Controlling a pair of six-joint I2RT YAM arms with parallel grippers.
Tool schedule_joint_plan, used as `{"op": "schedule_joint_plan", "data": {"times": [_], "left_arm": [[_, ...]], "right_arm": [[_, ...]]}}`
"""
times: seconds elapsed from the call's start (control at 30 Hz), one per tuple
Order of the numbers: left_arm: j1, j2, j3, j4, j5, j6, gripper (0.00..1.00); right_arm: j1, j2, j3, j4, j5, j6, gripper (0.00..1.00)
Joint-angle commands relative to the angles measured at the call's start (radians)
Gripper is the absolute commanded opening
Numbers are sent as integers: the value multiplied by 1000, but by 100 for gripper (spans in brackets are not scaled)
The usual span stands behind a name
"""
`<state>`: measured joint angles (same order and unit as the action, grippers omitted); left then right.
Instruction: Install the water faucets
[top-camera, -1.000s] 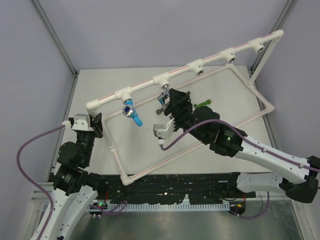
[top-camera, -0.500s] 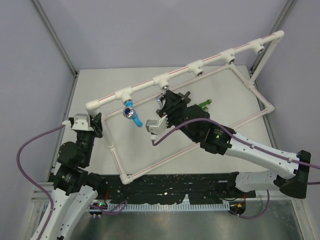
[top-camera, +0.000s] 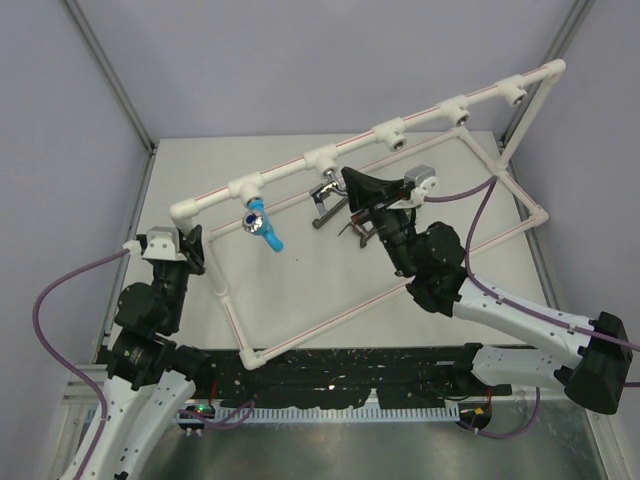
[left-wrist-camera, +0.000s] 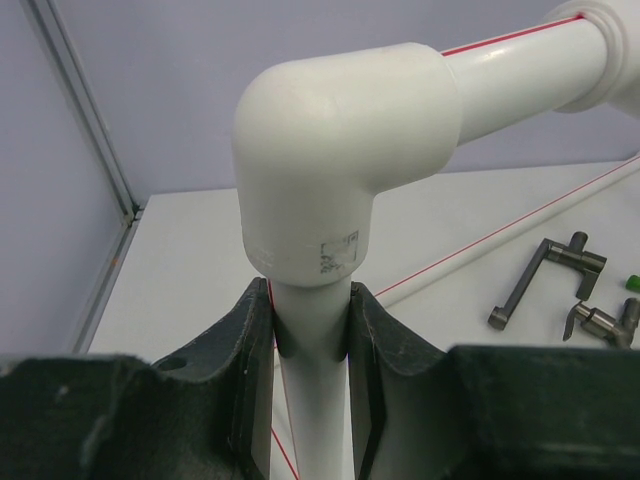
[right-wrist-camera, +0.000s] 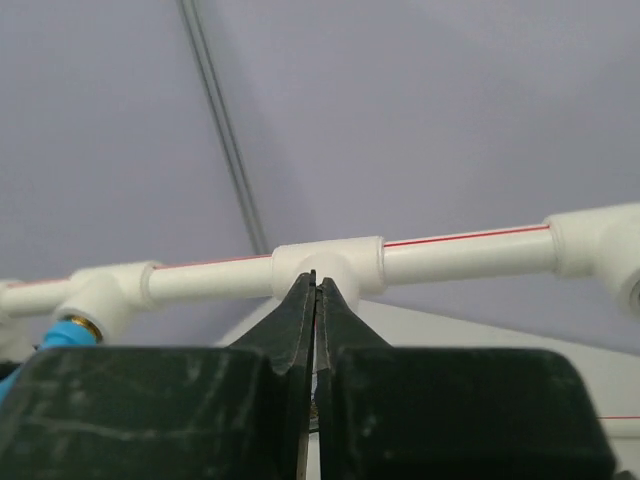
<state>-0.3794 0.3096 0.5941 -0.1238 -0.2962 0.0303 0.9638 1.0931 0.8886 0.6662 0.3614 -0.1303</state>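
The white pipe frame (top-camera: 400, 130) stands tilted over the table. A blue faucet (top-camera: 258, 222) hangs from its first tee and shows at the left edge of the right wrist view (right-wrist-camera: 72, 330). The chrome faucet (top-camera: 327, 187) sits just under the second tee (top-camera: 325, 160). My right gripper (top-camera: 347, 180) is shut beside it, tips against that tee (right-wrist-camera: 328, 268), with nothing seen held. Two dark faucets (left-wrist-camera: 545, 282) (left-wrist-camera: 600, 322) lie on the table, with a sliver of the green one (left-wrist-camera: 633, 284). My left gripper (left-wrist-camera: 311, 330) is shut on the frame's upright pipe below the corner elbow (left-wrist-camera: 340, 150).
Three more tees with bare sockets (top-camera: 393, 135) (top-camera: 460, 110) (top-camera: 518, 93) follow along the top pipe. The frame's lower rails (top-camera: 330, 315) cross the table. The right arm (top-camera: 440, 265) reaches over the middle, its purple cable (top-camera: 480, 195) looping to the right.
The right gripper's jaws closed and its wrist turned over, swinging the camera block from the left side to the right. Its tips rose to the second tee. The left arm stayed still.
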Motion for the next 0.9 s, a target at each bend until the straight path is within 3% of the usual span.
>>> {"op": "schedule_joint_plan", "data": {"times": [0.0,0.1,0.17,0.2,0.27,0.33,0.57,0.7,0.87], "left_arm": [[4,-4,-4,-51,-14,29,0],[4,-6,-4,-51,-17,29,0],[4,-7,-5,-51,-17,31,0],[4,-9,-7,-50,-17,31,0],[4,-7,-5,-51,-15,29,0],[4,-6,-5,-51,-14,30,0],[4,-4,-5,-51,-18,31,0],[4,-1,-5,-51,-17,31,0],[4,-4,-4,-51,-17,33,0]], "right_arm": [[-5,50,-60,297,73,531,5],[-4,36,-14,221,10,294,13],[-4,1,18,114,-56,93,26],[-4,-28,38,13,-97,40,38],[-2,-67,97,-180,-169,-201,52],[-2,-96,156,-354,-229,-356,59],[7,-118,303,-798,-311,-756,67],[27,-96,325,-878,-311,-929,68],[98,-49,325,-869,-162,-1141,68]]}}
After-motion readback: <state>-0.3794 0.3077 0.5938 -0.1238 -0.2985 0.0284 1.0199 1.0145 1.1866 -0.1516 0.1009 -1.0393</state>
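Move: The silver faucet, already hanging in its tee, sits just off the right fingertips, about 1 cm ahead, 3 cm left and 3 cm below. Its tee is some 4 cm ahead and 4 cm left, at hand height. The blue faucet lies about 13 cm left, 5 cm back and 4 cm lower. The next empty tee is roughly 7 cm ahead and 7 cm right. From the left hand, the silver faucet is about 5 cm ahead, 21 cm right and 6 cm higher. Whether the shut right fingertips touch the silver faucet can't be seen. They ease up slightly with a small roll, then spread wide while the hand backs away about 4 cm, arcing up some 5 cm and down again to its starting height. Meanwhile the wrist rolls back some 75 degrees, left side sinking, leaving the open fingers facing the faucet. The left hand keeps its grip on the white upright. ##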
